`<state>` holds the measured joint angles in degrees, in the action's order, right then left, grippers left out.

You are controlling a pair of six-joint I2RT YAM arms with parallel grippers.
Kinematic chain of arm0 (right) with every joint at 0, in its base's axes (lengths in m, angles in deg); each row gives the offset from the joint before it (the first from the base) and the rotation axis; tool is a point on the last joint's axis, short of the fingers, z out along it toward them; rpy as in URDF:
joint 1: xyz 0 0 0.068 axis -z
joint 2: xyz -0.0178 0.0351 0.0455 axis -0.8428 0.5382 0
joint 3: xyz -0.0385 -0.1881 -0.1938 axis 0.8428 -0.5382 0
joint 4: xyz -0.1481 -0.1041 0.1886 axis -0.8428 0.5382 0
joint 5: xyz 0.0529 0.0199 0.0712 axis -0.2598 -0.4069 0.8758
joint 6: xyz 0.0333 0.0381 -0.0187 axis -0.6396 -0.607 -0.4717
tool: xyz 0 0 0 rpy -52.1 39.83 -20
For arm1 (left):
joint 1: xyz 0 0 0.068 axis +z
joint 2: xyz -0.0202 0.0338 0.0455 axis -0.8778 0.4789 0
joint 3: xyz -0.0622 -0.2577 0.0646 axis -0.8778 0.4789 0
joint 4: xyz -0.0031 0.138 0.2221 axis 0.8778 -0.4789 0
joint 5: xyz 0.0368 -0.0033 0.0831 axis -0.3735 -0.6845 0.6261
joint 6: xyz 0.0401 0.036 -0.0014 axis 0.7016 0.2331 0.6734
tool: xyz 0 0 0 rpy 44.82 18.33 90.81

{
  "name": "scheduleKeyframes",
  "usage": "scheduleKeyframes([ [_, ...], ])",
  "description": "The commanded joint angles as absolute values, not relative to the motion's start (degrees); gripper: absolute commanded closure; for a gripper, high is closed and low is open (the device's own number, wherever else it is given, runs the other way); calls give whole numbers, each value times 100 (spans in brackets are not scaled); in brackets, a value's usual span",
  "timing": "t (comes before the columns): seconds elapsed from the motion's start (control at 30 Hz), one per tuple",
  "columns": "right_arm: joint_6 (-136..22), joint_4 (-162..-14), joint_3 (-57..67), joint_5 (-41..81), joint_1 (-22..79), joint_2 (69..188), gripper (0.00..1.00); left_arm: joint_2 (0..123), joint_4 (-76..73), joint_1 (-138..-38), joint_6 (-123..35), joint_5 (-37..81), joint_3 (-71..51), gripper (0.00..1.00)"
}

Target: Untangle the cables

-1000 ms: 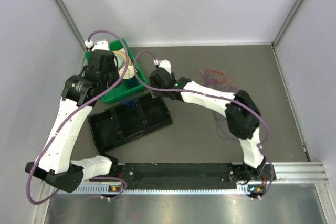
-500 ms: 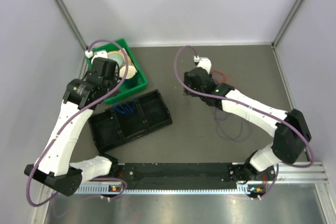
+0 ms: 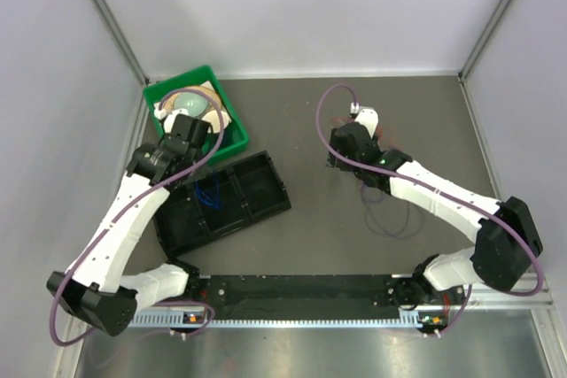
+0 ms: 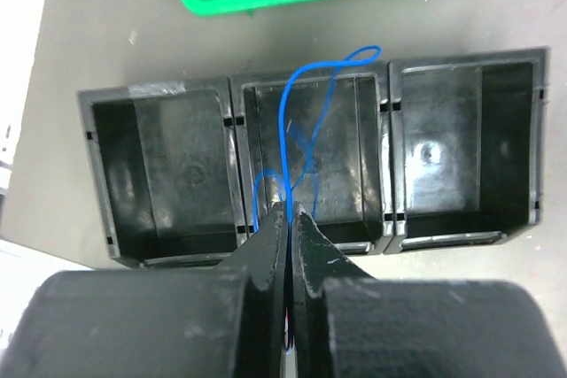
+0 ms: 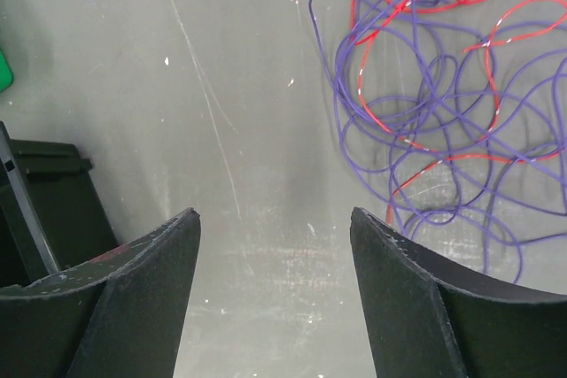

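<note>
A thin blue cable point(image 4: 283, 117) rises out of the middle compartment of the black three-part tray point(image 4: 239, 143), and my left gripper point(image 4: 290, 211) is shut on it just above the tray's near wall. More blue loops lie inside that compartment point(image 3: 209, 189). My right gripper point(image 5: 275, 212) stands open over bare table, nothing between its fingers. To its right lies the tangle of purple and red cables point(image 5: 427, 104), apart from the fingers. In the top view most of that tangle point(image 3: 390, 217) is hidden under the right arm.
A green bin point(image 3: 237, 137) holding round, plate-like things stands at the back left, just behind the black tray point(image 3: 268, 192). Grey walls close the table on three sides. A black rail point(image 3: 301, 289) runs along the near edge.
The right arm swung from the black tray rightwards to the tangle. The left arm drew back from over the green bin to above the tray, still shut on the blue cable.
</note>
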<state>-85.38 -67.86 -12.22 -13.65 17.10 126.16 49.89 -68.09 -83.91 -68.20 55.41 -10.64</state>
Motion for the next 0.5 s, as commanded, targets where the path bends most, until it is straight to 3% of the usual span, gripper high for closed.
scheduleKeyframes([
  [0.0,-8771,-6901,-1240,-1252,1727,12555,32,5034,-5879,-8371,-7100,5314,-377,100],
  [0.47,-8955,-6901,-1627,-1112,1727,12363,32,6413,-4392,-8362,-7794,5471,962,100],
])
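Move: Under the left hand, which already holds the blue cable, the tray's middle compartment lies about 4 cm ahead, 3 cm right and 20 cm below. The tray's left compartment is about 7 cm left and 1 cm back, its right one some 13 cm right and 8 cm ahead; the green bin is about 22 cm ahead and 4 cm left. From the right hand, the purple-red tangle lies about 5 cm ahead, 9 cm right and 13 cm down, the middle compartment 33 cm left and 7 cm back. Sinking almost straight down, about 13 cm and picking up speed, the left hand lowers the blue cable into the tray's middle compartment, with a slight drift forward and right. Its fingers stay shut on the cable while the wrist tips some 10 degrees farther down. The open, empty right hand eases down and a little back, under 3 cm, beside the tangle. ##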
